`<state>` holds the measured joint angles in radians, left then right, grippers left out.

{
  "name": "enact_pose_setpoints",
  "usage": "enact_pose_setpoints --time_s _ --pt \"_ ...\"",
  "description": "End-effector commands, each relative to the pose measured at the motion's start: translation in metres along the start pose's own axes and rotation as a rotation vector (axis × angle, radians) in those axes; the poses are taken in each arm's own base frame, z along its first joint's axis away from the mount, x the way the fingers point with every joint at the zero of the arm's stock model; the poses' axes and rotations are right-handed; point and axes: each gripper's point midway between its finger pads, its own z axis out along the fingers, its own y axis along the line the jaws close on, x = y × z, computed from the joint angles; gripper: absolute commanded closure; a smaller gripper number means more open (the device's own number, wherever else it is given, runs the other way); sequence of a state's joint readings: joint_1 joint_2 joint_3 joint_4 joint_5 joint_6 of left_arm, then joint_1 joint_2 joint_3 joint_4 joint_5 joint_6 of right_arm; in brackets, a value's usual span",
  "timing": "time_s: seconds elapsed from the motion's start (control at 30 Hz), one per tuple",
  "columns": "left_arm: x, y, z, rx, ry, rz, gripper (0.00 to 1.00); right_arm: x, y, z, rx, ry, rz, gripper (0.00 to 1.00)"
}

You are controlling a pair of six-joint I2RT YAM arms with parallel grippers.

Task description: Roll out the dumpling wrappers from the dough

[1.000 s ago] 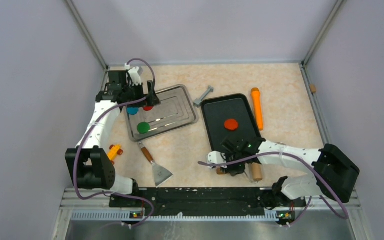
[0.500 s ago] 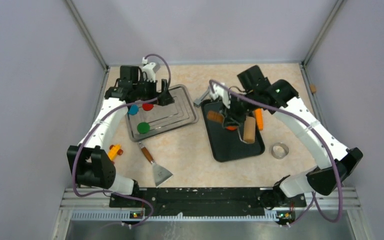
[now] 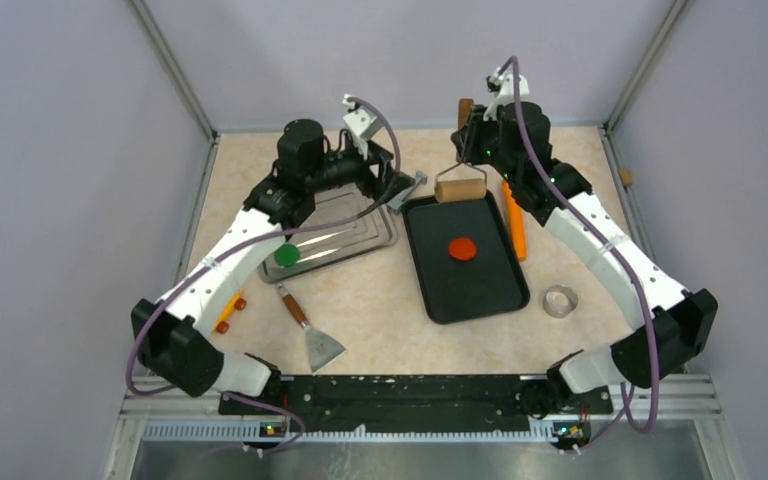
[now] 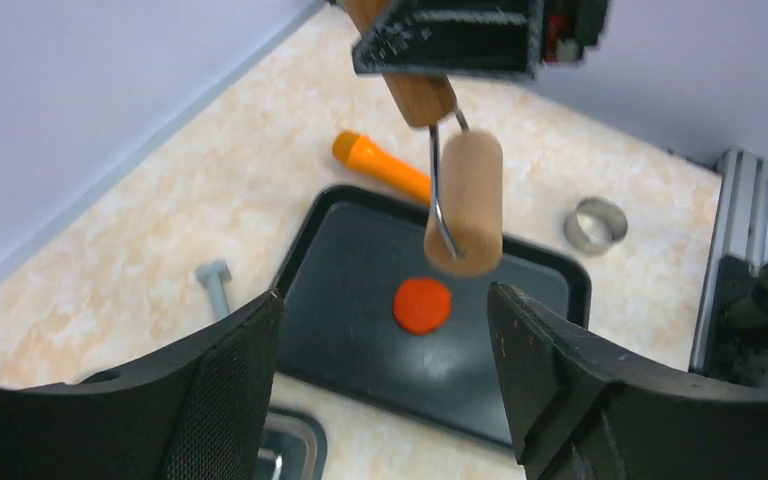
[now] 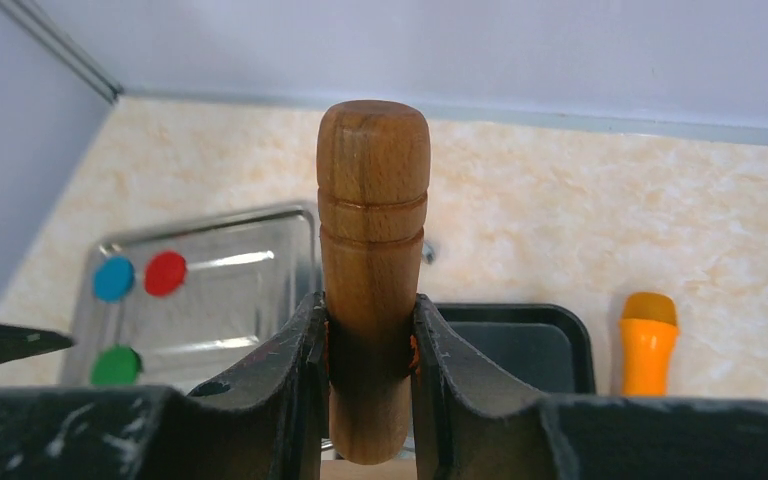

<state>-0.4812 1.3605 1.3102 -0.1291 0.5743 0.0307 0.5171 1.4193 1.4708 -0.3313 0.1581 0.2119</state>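
Note:
The dough [image 3: 461,248] is a flat, roundish orange-red piece lying in the middle of the black tray [image 3: 440,290]. My right gripper [image 3: 467,125] is shut on the wooden handle [image 5: 373,240] of a roller, and the barrel [image 3: 460,190] hangs above the tray's far edge. My left gripper [image 3: 390,180] stands open over the right end of the silver tray [image 3: 360,225], with nothing between its fingers [image 4: 220,390]; it faces the roller. Blue [image 5: 113,279], red [image 5: 165,272] and green [image 5: 115,365] dumpling wrappers lie on the silver tray [image 5: 240,300].
An orange carrot-shaped toy [image 3: 513,215] lies right of the black tray, a metal ring cutter [image 3: 559,300] near its front right corner. A grey bolt [image 3: 407,192] sits between the trays. A scraper [image 3: 310,330] and a yellow toy [image 3: 228,305] lie front left.
The right arm has swung from the table's front to the back, carrying the roller up above the black tray's far edge. The left gripper has moved right across the silver tray.

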Motion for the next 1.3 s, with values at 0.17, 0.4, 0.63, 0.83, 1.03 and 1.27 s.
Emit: enact_pose_setpoints --time_s 0.17,0.4,0.63,0.83,1.03,1.27 --pt "-0.043 0.009 0.05 0.114 -0.098 -0.208 0.25 -0.077 0.028 -0.005 -0.081 -0.248 0.279 1.0" --pt "-0.033 0.01 0.072 0.184 -0.031 -0.277 0.41 -0.072 0.032 -0.002 -0.104 -0.23 0.276 1.0" --pt "-0.011 0.01 0.084 0.225 0.062 -0.317 0.58 -0.068 0.027 -0.001 -0.087 -0.237 0.256 1.0" --pt "0.009 0.007 0.097 0.269 0.136 -0.361 0.57 -0.059 0.021 -0.001 -0.059 -0.232 0.241 1.0" --pt "0.024 0.002 0.109 0.289 0.195 -0.357 0.67 -0.052 0.013 -0.001 -0.025 -0.227 0.237 1.0" --pt "0.034 -0.003 0.103 0.307 0.22 -0.307 1.0 -0.04 0.01 0.002 -0.003 -0.198 0.26 1.0"
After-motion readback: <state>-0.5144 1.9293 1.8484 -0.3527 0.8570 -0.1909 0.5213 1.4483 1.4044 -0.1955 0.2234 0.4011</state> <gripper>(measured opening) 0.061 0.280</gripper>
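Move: The wire frame of the small rolling pin, which the right gripper already holds up by its handle, is about 11 cm to the right of the left gripper, 3 cm ahead and 4 cm lower. Its wooden roller hangs some 5 cm below that spot and 4 cm nearer the base. Down on the black tray, the red dough disc is about 13 cm right, level with the left gripper, 33 cm below. From the right gripper, the wire is about 6 cm below, 3 cm back and 1 cm left. Bring the left gripper about 9 cm right and 5 cm forward to the wire frame, forward and slightly up at first, then sinking some 5 cm; dip the wrist's forward side about 25 degrees, turn it a little clockwise, and pinch the wire just under the handle. Keep the right grip on the handle, rolling that hand about 10 degrees left side up, lifting then lowering it slightly. ##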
